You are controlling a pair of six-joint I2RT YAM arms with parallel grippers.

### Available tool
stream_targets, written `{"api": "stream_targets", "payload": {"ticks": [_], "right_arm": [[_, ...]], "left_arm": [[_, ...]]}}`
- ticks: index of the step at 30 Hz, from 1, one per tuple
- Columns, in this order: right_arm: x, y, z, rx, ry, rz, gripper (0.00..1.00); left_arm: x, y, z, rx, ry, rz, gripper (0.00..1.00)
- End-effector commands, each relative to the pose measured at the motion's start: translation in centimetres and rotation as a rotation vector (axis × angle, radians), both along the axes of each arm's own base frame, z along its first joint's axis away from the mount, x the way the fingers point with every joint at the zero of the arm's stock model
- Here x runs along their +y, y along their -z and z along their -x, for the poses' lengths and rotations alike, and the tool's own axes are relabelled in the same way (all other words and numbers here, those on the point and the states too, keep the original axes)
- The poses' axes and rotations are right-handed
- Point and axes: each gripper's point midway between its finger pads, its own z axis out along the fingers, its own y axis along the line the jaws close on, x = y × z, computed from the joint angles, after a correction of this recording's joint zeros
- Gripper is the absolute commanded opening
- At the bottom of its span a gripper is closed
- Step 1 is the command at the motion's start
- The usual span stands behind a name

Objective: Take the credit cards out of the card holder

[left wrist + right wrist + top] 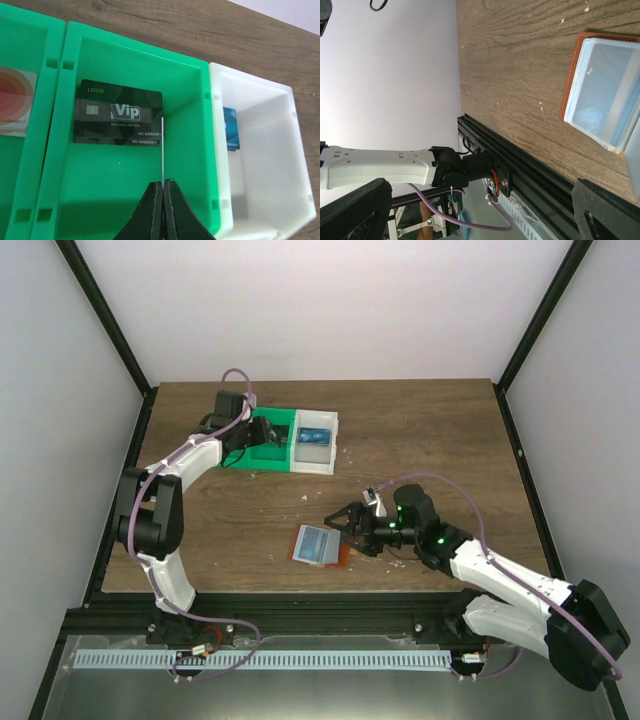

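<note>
The card holder (318,545) lies open near the table's front edge, orange-brown rim round a pale grey-blue lining (605,85). Something bluish shows faintly in its near pocket. My right gripper (340,530) stands open just right of the holder, its fingers (607,210) wide apart and holding nothing. My left gripper (163,187) is shut on a thin card (163,150) seen edge-on, over the green bin (70,100). A black VIP card (119,119) lies flat in that bin. Blue cards lie flat in the white bin (270,165).
The green bin (262,462) and white bin (320,462) stand side by side at the back left of the table. A red-and-white card (15,102) lies in the green compartment further left. The black frame rail (530,165) runs along the table's front edge.
</note>
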Motion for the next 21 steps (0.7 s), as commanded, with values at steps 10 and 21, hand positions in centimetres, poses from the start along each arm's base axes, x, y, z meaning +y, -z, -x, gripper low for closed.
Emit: {"api": "stream_targets", "payload": {"ticks": [10,21], "right_arm": [[-0.4,-0.9,-0.2,-0.020,0.029,-0.006,1.00],[-0.6,-0.1,-0.3,-0.001,0.043,0.006,1.00]], "left_arm": [[-0.9,2.0,-4.0,-0.011,0.020,0.029,0.00],[-0.3,4.6,-5.2,0.015,0.007,-0.010,0.02]]}}
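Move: I hold a card in my left hand. The black VIP cards in the middle green compartment lie about 7 cm ahead, 3 cm right and 9 cm below that hand. The blue card in the white tray is some 11 cm to the right of the VIP cards, and the red-and-white card in the end green compartment about 12 cm to their left, both level with them. From my right hand the VIP cards lie roughly 32 cm ahead, 16 cm left and 13 cm down. With the fingers still shut on the card's edge, I bring my left hand down and forward in about equal parts, roughly 4.5 cm each, carrying the card's leading end down towards the right side of the VIP cards. I keep the wrist's slant practically unchanged and ease off towards the end. ##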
